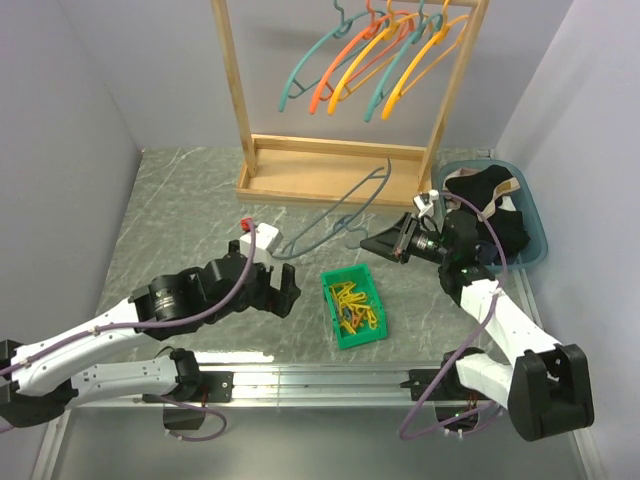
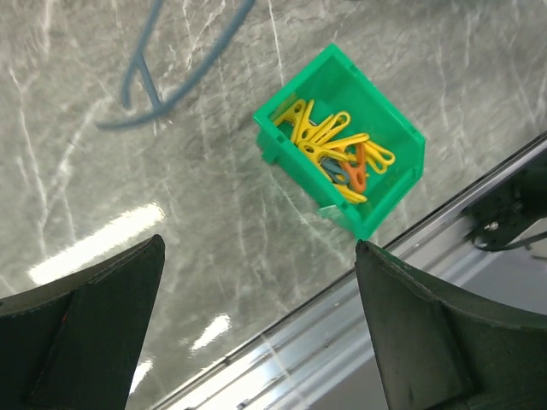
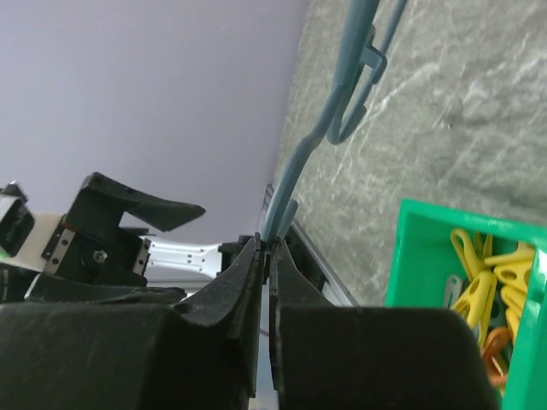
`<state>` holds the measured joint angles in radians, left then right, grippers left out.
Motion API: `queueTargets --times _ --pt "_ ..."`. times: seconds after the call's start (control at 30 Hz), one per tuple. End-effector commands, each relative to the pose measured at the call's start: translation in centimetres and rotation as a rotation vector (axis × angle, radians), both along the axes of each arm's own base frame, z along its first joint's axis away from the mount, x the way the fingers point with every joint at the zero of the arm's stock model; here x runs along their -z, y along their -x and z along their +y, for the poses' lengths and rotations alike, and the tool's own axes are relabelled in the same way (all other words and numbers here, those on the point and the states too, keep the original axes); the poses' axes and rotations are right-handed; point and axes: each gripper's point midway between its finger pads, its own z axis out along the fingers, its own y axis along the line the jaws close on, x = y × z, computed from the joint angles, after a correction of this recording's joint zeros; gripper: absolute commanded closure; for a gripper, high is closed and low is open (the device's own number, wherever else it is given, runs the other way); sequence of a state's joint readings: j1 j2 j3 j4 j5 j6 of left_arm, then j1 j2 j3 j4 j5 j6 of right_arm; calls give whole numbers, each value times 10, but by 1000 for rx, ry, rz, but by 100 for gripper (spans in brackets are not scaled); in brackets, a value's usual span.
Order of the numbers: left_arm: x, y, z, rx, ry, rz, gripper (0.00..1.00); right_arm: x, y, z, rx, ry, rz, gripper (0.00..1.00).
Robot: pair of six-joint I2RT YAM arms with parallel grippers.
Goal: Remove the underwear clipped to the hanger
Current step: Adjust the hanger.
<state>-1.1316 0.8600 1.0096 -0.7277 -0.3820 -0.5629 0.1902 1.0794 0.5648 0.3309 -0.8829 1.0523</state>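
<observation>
A bare blue-grey hanger (image 1: 352, 189) is held up above the marble table, with no cloth clipped to it. My right gripper (image 1: 370, 244) is shut on its hook end; in the right wrist view the fingertips (image 3: 256, 256) pinch the thin hanger (image 3: 342, 94) stem. The underwear (image 1: 497, 226), black pieces with a pale one, lies heaped in the blue basket (image 1: 537, 222) at the right. My left gripper (image 1: 272, 297) hovers open over the table, left of the green bin (image 1: 355, 307), holding nothing. In the left wrist view its fingers (image 2: 94, 316) frame bare table, with the hanger (image 2: 201, 64) beyond.
The green bin (image 2: 342, 145) holds yellow and orange pegs. A wooden rack (image 1: 330, 170) at the back carries several coloured hangers (image 1: 380, 55). A small white and red object (image 1: 258, 237) sits near the left gripper. A metal rail (image 1: 320, 380) runs along the near edge.
</observation>
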Motion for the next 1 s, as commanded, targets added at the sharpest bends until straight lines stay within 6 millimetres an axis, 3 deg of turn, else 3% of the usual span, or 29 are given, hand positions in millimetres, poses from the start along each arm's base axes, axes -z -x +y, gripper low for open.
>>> queueTargets --times 0.0,0.23,0.47,0.6,0.83,0.97 --pt "-16 -1 0 91 -96 -99 1 -7 13 1 -40 8 -7 100" --pt "20 6 -11 162 -286 -139 1 -35 33 1 -46 -134 29 100" --pt "27 9 -22 165 -376 -195 1 -63 57 -2 -60 -159 3 100" --pt "37 9 -30 171 -434 -208 1 -68 74 -2 -91 -187 14 100" --pt "44 -10 -15 -7 -644 -312 1 -61 99 -2 -138 -201 62 100" --pt "49 -13 -17 -44 -746 -380 2 -60 110 -2 -169 -201 66 100"
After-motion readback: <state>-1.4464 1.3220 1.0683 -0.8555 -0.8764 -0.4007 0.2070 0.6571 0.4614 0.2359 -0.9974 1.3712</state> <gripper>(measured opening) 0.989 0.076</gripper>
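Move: The free near end of the blue-grey hanger lies about 12 cm ahead of the open left hand, 3 cm to its left and some 15 cm lower; the green clip box is about 15 cm to that hand's right, 3 cm ahead, 22 cm down. The right hand holds the hanger by its hook: the same end is roughly 20 cm to its left, level fore and aft, 13 cm lower, and the box 9 cm back, 2 cm left, 20 cm below. Right hand draws the pinched hanger back 10 cm, rising; open left sinks 7 cm towards its end, rolling. ##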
